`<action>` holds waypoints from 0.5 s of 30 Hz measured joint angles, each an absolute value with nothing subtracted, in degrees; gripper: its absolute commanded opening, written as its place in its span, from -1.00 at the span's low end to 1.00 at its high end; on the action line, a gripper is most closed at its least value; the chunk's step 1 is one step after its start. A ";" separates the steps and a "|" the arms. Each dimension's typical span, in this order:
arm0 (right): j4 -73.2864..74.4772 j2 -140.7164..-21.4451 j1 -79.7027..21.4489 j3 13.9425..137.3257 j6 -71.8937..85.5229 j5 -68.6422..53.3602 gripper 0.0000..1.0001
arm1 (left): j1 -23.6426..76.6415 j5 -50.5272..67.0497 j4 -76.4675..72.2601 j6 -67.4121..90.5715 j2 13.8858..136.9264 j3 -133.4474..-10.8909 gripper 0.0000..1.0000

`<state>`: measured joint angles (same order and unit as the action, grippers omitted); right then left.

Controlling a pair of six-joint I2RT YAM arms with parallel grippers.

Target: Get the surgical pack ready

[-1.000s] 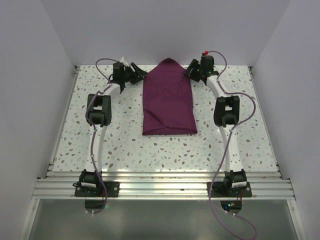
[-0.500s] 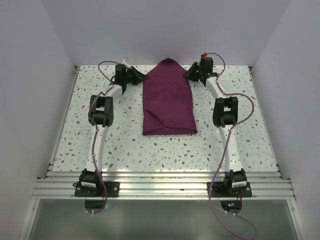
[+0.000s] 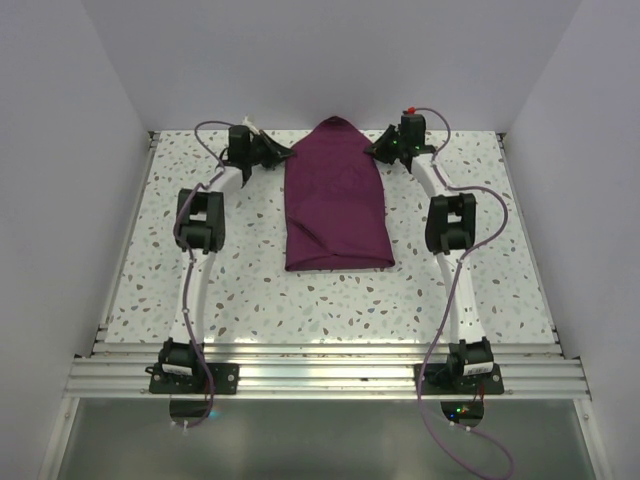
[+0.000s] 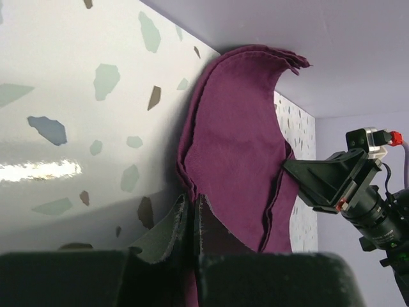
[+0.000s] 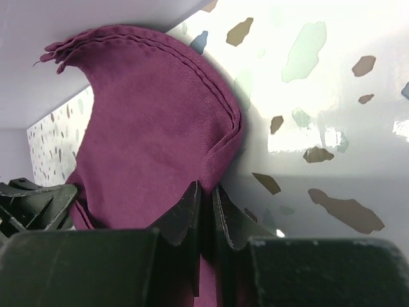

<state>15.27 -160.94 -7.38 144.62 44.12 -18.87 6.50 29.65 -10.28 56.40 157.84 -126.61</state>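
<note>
The plum-purple cloth (image 3: 336,195) of the surgical pack lies folded into a long bundle on the table's middle, its far end bunched to a point at the back wall. My left gripper (image 3: 281,154) is shut on the cloth's left far edge (image 4: 192,185); its jaws pinch the hem in the left wrist view. My right gripper (image 3: 378,148) is shut on the cloth's right far edge (image 5: 223,153), the fold caught between its jaws. The tray, instruments and gauze are hidden or out of view.
The speckled terrazzo table (image 3: 240,290) is walled by lilac panels at the back and both sides. An aluminium rail (image 3: 320,375) with both arm bases runs along the near edge. The right arm's camera (image 4: 367,192) shows in the left wrist view.
Both grippers have closed on the cloth's edges at its far corners. The cloth itself has not shifted.
</note>
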 measured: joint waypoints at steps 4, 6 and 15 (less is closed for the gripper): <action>16.71 -158.87 -7.38 143.02 44.60 -19.77 -1.00 | 6.46 30.13 -7.77 55.16 153.77 -124.51 -1.00; 17.96 -156.73 -7.40 141.36 44.51 -20.49 -1.00 | 6.46 30.61 -6.48 53.91 151.39 -123.39 -1.00; 22.26 -143.57 -7.66 131.13 43.83 -22.68 -1.00 | 6.66 33.47 -2.07 47.88 137.49 -112.44 -1.00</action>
<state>22.26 -143.57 -7.66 131.13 43.83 -22.68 6.66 33.47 -2.07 47.88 137.49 -112.44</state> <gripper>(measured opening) 0.102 0.051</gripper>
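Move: The left fingers are already shut on the wrap's left side, with its folded near edge about 37 cm back and 15 cm to the right, a couple of cm lower. The right fingers hold its right side, with that edge some 37 cm back and 11 cm left. The wrap's far corner, up against the back wall, lies roughly 8 cm ahead of the left gripper, 14 cm to its right and slightly higher. Lift both grippers together off the table, keeping both pinches closed on the wrap's sides: raise the left nearly 10 cm and the right about 8 cm. As they rise, draw both back some 5 cm, away from the wall towards the wrap's near edge, keeping their spacing and letting the wrists turn only slightly. ##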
